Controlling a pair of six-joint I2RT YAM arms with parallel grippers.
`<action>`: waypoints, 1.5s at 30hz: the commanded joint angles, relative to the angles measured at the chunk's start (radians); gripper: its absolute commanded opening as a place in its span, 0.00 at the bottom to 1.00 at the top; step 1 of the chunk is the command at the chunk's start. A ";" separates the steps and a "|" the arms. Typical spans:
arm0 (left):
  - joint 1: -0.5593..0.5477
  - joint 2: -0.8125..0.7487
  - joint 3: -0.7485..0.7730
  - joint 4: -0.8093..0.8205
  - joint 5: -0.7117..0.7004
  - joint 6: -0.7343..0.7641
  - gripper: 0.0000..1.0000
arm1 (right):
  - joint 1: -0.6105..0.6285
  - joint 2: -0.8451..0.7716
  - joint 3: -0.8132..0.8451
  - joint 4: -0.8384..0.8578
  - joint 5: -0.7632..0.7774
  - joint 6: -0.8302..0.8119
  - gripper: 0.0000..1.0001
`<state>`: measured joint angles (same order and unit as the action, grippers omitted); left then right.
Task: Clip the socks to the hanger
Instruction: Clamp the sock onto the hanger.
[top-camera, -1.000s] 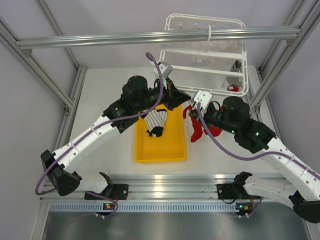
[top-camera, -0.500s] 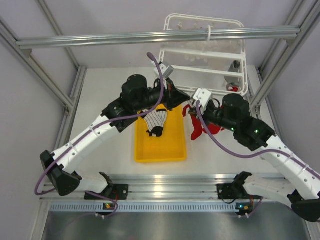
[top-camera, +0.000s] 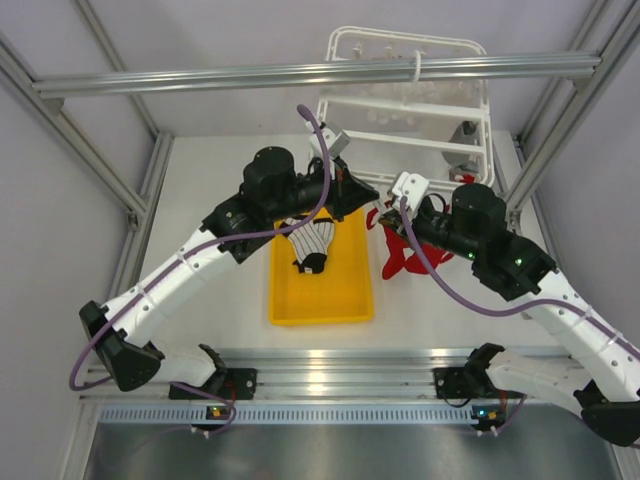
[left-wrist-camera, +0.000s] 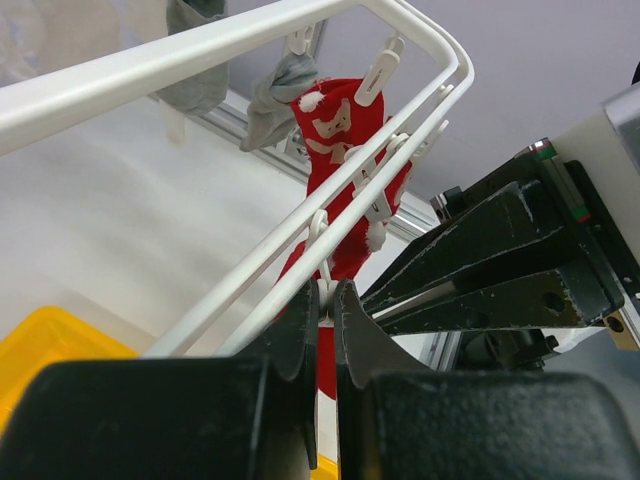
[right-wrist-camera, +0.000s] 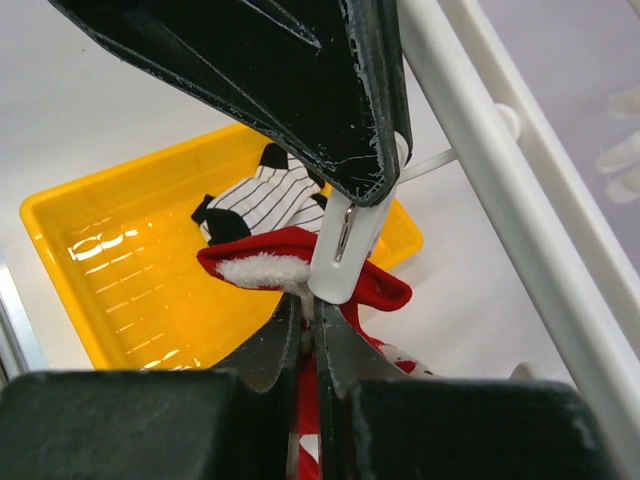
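The white hanger (top-camera: 408, 108) hangs at the back right, and one red sock (left-wrist-camera: 338, 128) hangs clipped to it. My left gripper (left-wrist-camera: 333, 292) is shut on a white clip (right-wrist-camera: 344, 252) below the hanger's near bar (right-wrist-camera: 500, 190). My right gripper (right-wrist-camera: 313, 306) is shut on the white-trimmed cuff of a second red sock (right-wrist-camera: 290, 262), with the cuff right under that clip's mouth. In the top view this sock (top-camera: 400, 255) dangles under my right (top-camera: 386, 220) gripper. A striped sock (top-camera: 312, 244) lies in the tray.
The yellow tray (top-camera: 322, 300) sits mid-table under the left gripper. A grey aluminium beam (top-camera: 300, 75) crosses overhead in front of the hanger. Grey socks (left-wrist-camera: 272, 92) hang from the hanger's far clips. Frame posts stand at both table sides.
My right arm has shifted slightly up and toward the hanger, lifting the red sock with it. The left gripper has stayed put on the clip.
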<state>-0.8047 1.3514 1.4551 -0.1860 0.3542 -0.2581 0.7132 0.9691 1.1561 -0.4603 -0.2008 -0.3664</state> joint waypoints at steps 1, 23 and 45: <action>-0.021 0.015 0.011 -0.148 0.124 0.006 0.00 | -0.015 -0.015 0.068 0.043 -0.023 -0.006 0.00; -0.011 0.015 0.025 -0.116 0.065 -0.130 0.26 | -0.015 -0.081 -0.035 0.235 0.064 -0.037 0.00; 0.056 -0.270 -0.171 0.043 -0.047 -0.207 0.61 | -0.026 -0.133 -0.127 0.219 0.149 -0.029 0.00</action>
<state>-0.7685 1.1576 1.3231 -0.2047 0.3397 -0.4446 0.7078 0.8703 1.0389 -0.2760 -0.0875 -0.3985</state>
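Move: The left fingers are already shut on the handles of a hanger clip; the red sock's cuff lies about 6 cm below them and 1 cm to the right. The hanger's near rail passes roughly 3 cm ahead and 3 cm above. The striped sock in the yellow bin is some 15 cm left, 12 cm back and far below. From the right hand, which already pinches the cuff, the clip is about 4 cm above and 1 cm ahead. Left fingers open off the clip and retreat 5 cm left-back; the right, still pinching the cuff, rises slightly. ##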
